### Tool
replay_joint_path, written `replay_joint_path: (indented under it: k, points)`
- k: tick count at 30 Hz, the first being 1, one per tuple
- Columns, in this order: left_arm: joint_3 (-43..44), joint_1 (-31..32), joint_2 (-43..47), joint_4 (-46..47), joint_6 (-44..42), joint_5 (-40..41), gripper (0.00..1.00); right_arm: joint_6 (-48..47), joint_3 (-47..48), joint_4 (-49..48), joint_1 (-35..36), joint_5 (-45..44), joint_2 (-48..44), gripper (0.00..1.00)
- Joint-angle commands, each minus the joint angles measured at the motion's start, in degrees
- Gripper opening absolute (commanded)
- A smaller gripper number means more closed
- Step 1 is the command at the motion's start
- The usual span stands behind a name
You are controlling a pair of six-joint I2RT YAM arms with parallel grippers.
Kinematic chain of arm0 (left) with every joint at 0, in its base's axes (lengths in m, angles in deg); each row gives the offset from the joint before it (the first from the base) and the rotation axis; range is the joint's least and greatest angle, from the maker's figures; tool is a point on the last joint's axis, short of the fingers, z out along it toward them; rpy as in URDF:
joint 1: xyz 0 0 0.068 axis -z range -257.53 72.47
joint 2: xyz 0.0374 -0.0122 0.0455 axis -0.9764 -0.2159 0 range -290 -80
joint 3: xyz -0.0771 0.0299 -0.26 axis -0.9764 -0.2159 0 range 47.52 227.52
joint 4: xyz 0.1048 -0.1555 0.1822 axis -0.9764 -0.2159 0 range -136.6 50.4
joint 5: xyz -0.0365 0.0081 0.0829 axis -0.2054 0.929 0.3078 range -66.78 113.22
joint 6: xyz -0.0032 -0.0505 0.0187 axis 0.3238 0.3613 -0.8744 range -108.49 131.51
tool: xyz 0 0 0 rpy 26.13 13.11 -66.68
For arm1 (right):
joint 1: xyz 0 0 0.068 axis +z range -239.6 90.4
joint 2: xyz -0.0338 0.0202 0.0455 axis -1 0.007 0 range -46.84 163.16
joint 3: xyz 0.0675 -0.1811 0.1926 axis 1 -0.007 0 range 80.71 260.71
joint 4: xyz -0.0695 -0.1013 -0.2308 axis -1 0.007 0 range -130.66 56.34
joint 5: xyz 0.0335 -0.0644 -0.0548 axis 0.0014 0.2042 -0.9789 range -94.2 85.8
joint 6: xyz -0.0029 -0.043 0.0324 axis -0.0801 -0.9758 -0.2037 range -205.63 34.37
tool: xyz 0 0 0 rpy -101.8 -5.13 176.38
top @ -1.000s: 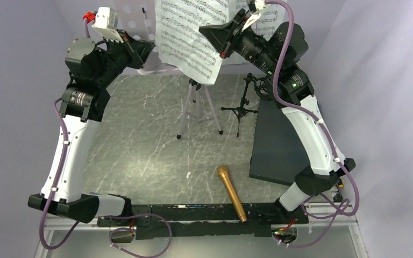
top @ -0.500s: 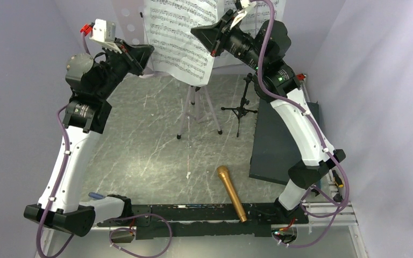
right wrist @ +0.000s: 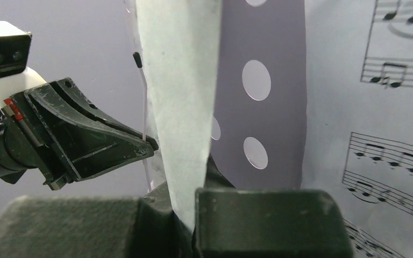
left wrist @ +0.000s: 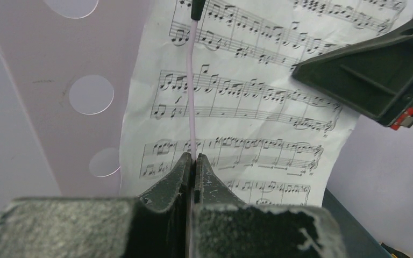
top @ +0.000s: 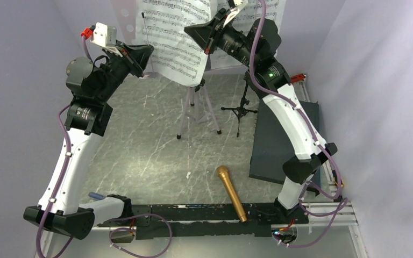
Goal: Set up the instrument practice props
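Note:
The lilac music stand (top: pixel 192 105) rises at the back, its perforated desk (top: pixel 125 16) (left wrist: pixel 43 80) (right wrist: pixel 271 113) at the top. My left gripper (top: pixel 148 51) (left wrist: pixel 194 159) is shut on the stand's thin lilac page-holder wire (left wrist: pixel 192 97) (right wrist: pixel 144 113). Just right of it, my right gripper (top: pixel 190 30) (right wrist: pixel 188 188) is shut on a white music sheet (top: pixel 175 43) (left wrist: pixel 247 113) (right wrist: pixel 180 80), held up in front of the desk. The second sheet (top: pixel 261 16) (right wrist: pixel 392 107) rests on the desk's right side. A gold microphone (top: pixel 231 192) lies near the front edge. The black mic stand (top: pixel 240 108) stands beside the music stand's legs.
A dark grey slab (top: pixel 279 145) lies at the right, partly under the right arm. A red-handled tool (top: pixel 300 78) shows at the slab's far corner. Lilac walls close in on both sides and the back. The two grippers are close together in front of the desk.
My right arm has moved slightly left, carrying the held sheet a little towards the left gripper. The left gripper has kept its hold and barely shifted.

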Motion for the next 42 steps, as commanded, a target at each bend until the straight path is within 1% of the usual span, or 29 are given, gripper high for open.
replay_joint_path:
  k: [1, 6, 10, 13, 15, 19, 20, 22, 25, 27, 29, 35, 36, 38, 42]
  points:
    - [1.33, -0.33, -0.19, 4.09, -1.41, -1.76, 0.03, 2.85, 2.93, -4.35, -0.24, 2.79, 1.35, 0.00]
    - [0.99, -0.34, -0.24, 4.00, -1.42, -1.88, 0.03, 5.69, 2.90, -7.20, -0.16, 5.32, 2.67, 0.00]
    - [0.70, -0.33, 0.21, 3.29, -1.69, -1.05, 0.06, 7.37, 3.02, -8.14, -0.08, 6.53, 3.26, 0.00]
    - [0.37, -0.29, 0.62, 3.23, -2.07, -0.50, 0.06, 8.56, 2.84, -9.64, -0.01, 7.11, 3.35, 0.00]
    - [0.40, -0.31, 0.57, 3.40, -1.96, -0.51, 0.03, 9.31, 3.43, -9.88, 0.03, 7.70, 3.82, 0.00]
    - [1.05, -0.33, 0.50, 2.90, -2.16, -0.94, 0.03, 10.17, 4.32, -10.26, 0.24, 8.36, 4.17, 0.00]
    - [1.01, -0.32, 0.48, 2.88, -2.17, -0.79, 0.03, 10.53, 4.40, -10.53, 0.39, 8.41, 4.23, 0.01]
    - [0.62, -0.33, 0.75, 2.88, -2.01, -0.61, 0.04, 11.58, 5.52, -10.18, 0.52, 8.64, 4.93, 0.15]
    - [0.14, -0.33, 1.18, 2.92, -1.98, -0.22, 0.04, 12.17, 7.90, -6.92, 0.59, 9.25, 6.14, 0.24]
    - [-0.13, -0.33, 1.33, 2.92, -2.00, 0.06, 0.03, 12.33, 7.57, -5.37, 0.61, 8.73, 5.59, 0.31]
    - [-0.24, -0.33, 1.54, 2.88, -1.97, 0.34, 0.03, 12.17, 5.57, -4.53, 0.63, 7.68, 3.90, 0.39]
    - [-0.55, -0.33, 1.95, 2.87, -2.34, 1.20, 0.03, 11.90, -4.56, -4.08, 0.64, 3.27, -4.35, 0.65]
    - [-0.66, -0.33, 2.09, 2.92, -2.27, 1.27, 0.03, 11.80, -5.82, -3.72, 0.68, 2.60, -5.43, 0.68]
    - [-1.05, -0.33, 2.17, 2.88, -2.18, 1.42, 0.03, 11.15, -8.08, -2.82, 0.64, 1.42, -7.69, 0.71]
    - [-1.48, -0.33, 2.21, 3.01, -1.89, 1.57, 0.03, 9.56, -11.99, -1.33, 0.66, -1.96, -11.18, 0.73]
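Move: The right hand already pinches the loose sheet music near its right side; the retaining wire on the music stand's board, behind which the sheet's left part already lies, is some 11 cm to its left, about 1 cm nearer the base and 4 cm lower. The mounted sheet's middle is roughly 15 cm to its right and 4 cm farther out, about level. The left hand holds that wire in its own nearly shut fingers, with the loose sheet's middle about 6 cm to its right and 2 cm beyond. The right hand carries the sheet about 3 cm further left towards the wire, first dipping forward a little, then easing back and up while turning some 10 degrees counter-clockwise, and from late in that push its fingers spread wide to let go. Then it draws back right, down and a little towards the base by roughly 3 cm, tipping its fingers down some 10 degrees with the sheet still between the open fingers, while the left hand stays put and keeps its pinch on the wire. ##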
